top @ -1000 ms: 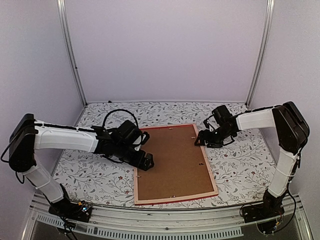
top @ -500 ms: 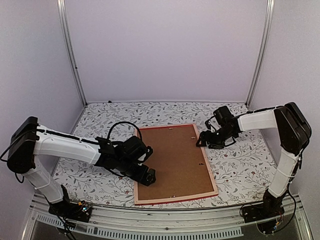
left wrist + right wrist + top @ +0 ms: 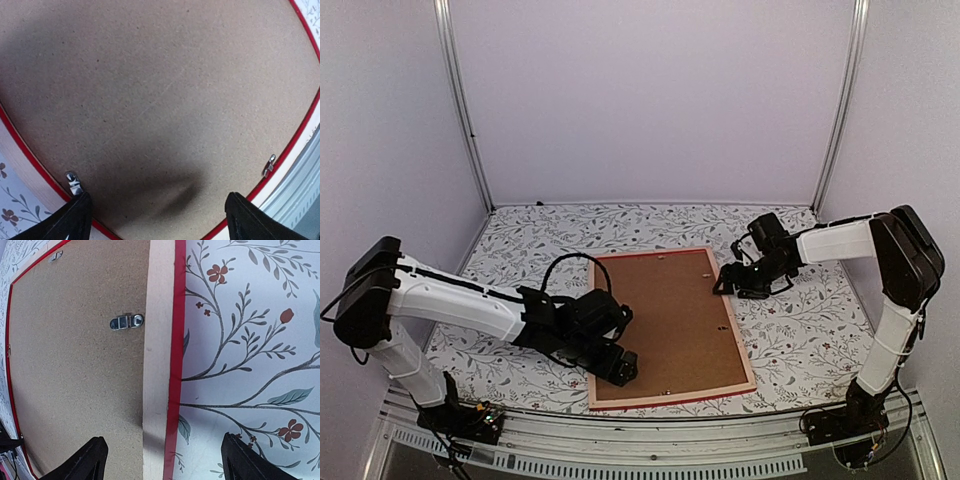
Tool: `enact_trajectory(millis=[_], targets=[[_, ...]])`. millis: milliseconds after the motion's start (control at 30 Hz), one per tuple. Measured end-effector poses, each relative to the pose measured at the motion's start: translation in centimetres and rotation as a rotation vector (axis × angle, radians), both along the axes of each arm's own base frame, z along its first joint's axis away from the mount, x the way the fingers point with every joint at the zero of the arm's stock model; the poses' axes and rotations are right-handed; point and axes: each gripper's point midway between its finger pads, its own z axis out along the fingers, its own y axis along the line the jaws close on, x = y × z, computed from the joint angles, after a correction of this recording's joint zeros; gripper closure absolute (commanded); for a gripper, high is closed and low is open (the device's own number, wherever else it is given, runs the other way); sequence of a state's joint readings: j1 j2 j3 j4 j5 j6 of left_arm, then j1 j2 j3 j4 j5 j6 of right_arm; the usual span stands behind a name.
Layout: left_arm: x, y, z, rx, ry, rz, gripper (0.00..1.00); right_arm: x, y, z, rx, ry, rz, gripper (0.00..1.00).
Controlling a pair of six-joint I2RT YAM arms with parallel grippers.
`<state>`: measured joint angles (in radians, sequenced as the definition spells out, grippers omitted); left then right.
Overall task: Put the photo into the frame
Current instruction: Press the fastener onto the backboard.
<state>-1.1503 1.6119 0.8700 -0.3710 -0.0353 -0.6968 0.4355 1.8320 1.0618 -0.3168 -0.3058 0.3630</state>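
Note:
The frame lies face down on the table, pale wood back up with a thin red rim showing. A plain brown backing board fills it, with small metal clips along its edges. The photo is hidden. My left gripper hovers open over the frame's near left corner; its view shows the backing board and the gripper with nothing between its fingers. My right gripper stands open straddling the frame's right rail near the far corner, the gripper holding nothing.
A flower-patterned cloth covers the table. White walls with metal posts close the back and sides. A metal rail runs along the near edge by the arm bases.
My left gripper has moved along the frame's left edge toward the near left corner. The right gripper has barely shifted. The frame has not moved.

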Motion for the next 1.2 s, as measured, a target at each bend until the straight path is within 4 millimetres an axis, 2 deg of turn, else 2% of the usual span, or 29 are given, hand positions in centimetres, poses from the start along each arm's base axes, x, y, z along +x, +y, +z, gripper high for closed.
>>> enact_trajectory(millis=[167,300,600,700,1000,1100,1200], targets=[[-0.8,-0.2,-0.2,0.005,0.01,-0.01,0.05,-0.1,0.0,0.0,0.004,-0.004,-0.003,0.18],[-0.7,0.0,0.1,0.025,0.002,-0.005,0.04,-0.2,-0.1,0.1,0.003,-0.005,-0.004,0.18],[2.0,0.5,2.2,0.084,-0.102,0.036,0.02,0.2,-0.6,0.7,-0.001,-0.024,-0.017,0.18],[3.5,1.0,2.7,0.086,-0.126,0.06,0.02,0.3,-0.7,0.8,-0.007,-0.026,-0.015,0.18],[11.2,4.6,3.7,0.135,-0.195,0.198,0.04,1.6,-0.2,2.3,-0.005,-0.071,0.001,0.18],[13.5,5.1,3.6,0.164,-0.218,0.215,0.05,1.6,-0.2,2.4,-0.006,-0.075,0.006,0.18],[15.4,5.9,2.6,0.205,-0.221,0.223,0.06,1.6,-0.2,2.3,-0.008,-0.076,0.01,0.18]])
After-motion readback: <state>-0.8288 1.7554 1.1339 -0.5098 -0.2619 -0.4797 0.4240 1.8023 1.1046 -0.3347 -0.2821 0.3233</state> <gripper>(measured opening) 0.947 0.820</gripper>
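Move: The far-left fastener, on the frame's left rail, lies about 22 cm ahead of the left gripper, 3 cm to its left and some 2 cm lower. The near-left fastener is only about 5 cm ahead and 3 cm left, and the near-edge fastener about 4 cm back and 10 cm right. From the right gripper the far-left fastener is roughly 30 cm left, 3 cm ahead and a few centimetres lower. Ease the left gripper back a touch, lift it about 3 cm clear of the near-left corner, then carry it some 15 cm forward and 6 cm left over the left rail towards the far-left fastener, starting to sink at the end. Turn it about 15 degrees counter-clockwise on the way, fingers wide open. Raise the right gripper a couple of centimetres and slightly forward. ##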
